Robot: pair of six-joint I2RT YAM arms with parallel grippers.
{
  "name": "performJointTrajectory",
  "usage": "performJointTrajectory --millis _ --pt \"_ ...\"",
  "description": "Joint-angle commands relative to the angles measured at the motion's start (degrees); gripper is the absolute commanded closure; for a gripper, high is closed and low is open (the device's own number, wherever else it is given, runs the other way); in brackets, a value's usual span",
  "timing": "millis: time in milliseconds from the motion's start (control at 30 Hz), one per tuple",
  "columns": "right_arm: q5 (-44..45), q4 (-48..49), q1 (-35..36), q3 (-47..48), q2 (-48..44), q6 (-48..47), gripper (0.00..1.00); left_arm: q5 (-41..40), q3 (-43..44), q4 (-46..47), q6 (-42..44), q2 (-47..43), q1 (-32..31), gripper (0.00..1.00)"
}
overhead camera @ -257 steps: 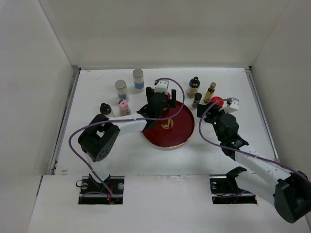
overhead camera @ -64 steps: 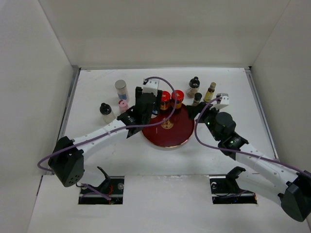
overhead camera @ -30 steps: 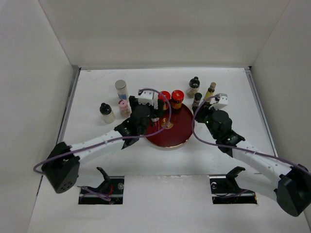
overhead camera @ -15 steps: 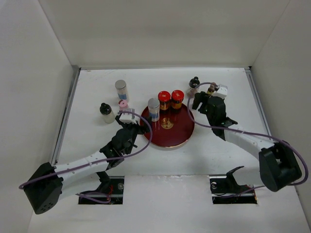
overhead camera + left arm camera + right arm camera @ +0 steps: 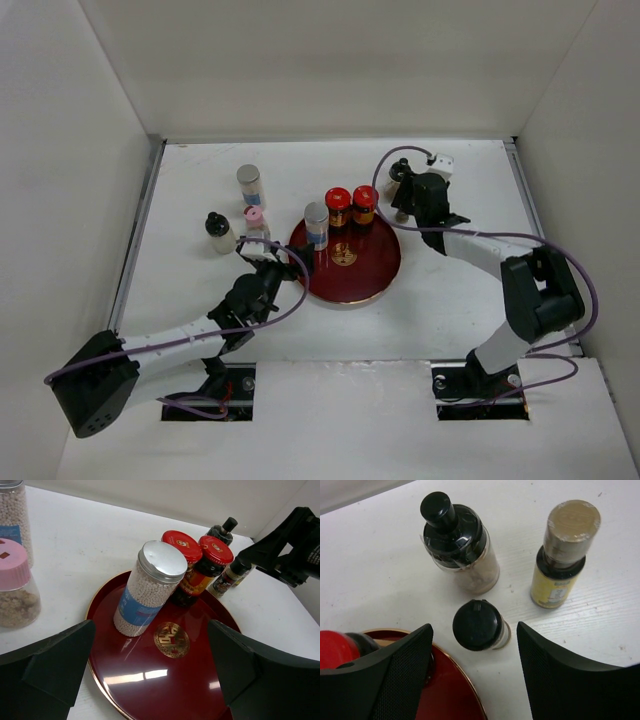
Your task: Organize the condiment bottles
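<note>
The dark red tray (image 5: 350,275) carries a silver-capped jar (image 5: 316,223) and two red-capped jars (image 5: 338,204) (image 5: 365,201). My left gripper (image 5: 283,264) is open and empty at the tray's near left edge; in the left wrist view (image 5: 155,680) its jaws stand wide, well short of the silver-capped jar (image 5: 149,588). My right gripper (image 5: 408,207) is open right of the tray; in the right wrist view (image 5: 475,680) a small black-capped jar (image 5: 480,625) stands between its fingers, untouched. A larger black-capped bottle (image 5: 460,540) and the slim amber bottle (image 5: 565,555) stand just beyond.
Left of the tray stand a second silver-capped jar (image 5: 249,184), the pink-capped jar (image 5: 254,220) and a black-capped bottle (image 5: 217,232). White walls enclose the table on three sides. The tray's rim (image 5: 470,690) lies close to the small black-capped jar.
My left gripper set the silver-capped jar on the tray, let go and drew back toward the near left. My right arm swung to the back, over the black-capped bottles.
</note>
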Motion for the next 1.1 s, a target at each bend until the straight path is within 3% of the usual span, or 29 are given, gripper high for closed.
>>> performJointTrajectory --millis 0,133,300,400,700,1067 --pt "1.6 -0.81 -0.23 4.57 2.7 -1.6 0.3 0.72 -0.95 4.17 -2.26 -1.35 0.56 0.01" --pt "1.95 -1.51 -0.41 6.59 5.78 -1.87 0.31 0.72 -1.39 4.43 -2.79 -1.45 0.92 0.01" --pt "2.21 -2.92 -0.41 8.0 6.85 -1.95 0.51 0.37 -1.57 4.52 -2.88 -1.27 1.36 0.01" --pt "3.09 -1.96 -0.23 5.9 2.82 -1.78 0.61 0.28 -1.57 4.69 -2.97 -0.75 1.97 0.01" --pt "3.89 -3.54 5.47 -3.33 -15.65 -3.36 0.61 0.72 -1.83 4.78 -4.55 0.4 3.11 0.01" --pt "1.08 -1.61 11.37 -6.76 -11.71 -0.2 0.61 -2.18 -0.69 1.54 -2.88 -2.67 5.66 0.01"
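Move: The small black-capped bottle stands just in front of the right hand, about 2 cm ahead, straight on and some 5 cm below. The dispenser bottle is about 5 cm beyond it and 2 cm to its left; the yellow bottle is some 6 cm to its right and 3 cm farther out. The nearer red-lidded jar lies roughly 9 cm left of the hand and 1 cm back. From the left hand the small bottle is about 16 cm ahead, 23 cm right and 9 cm below. The small bottle's black cap is pinched by the right fingers, which ease about 2 cm forward and 3 cm down while closing, then lift it some 11 cm. They carry it back and left towards the red tray, sinking about 5 cm at the end and turning roughly 10 degrees counter-clockwise, grip kept. The empty left hand, still open, drifts about 3 cm left and slightly forward. ##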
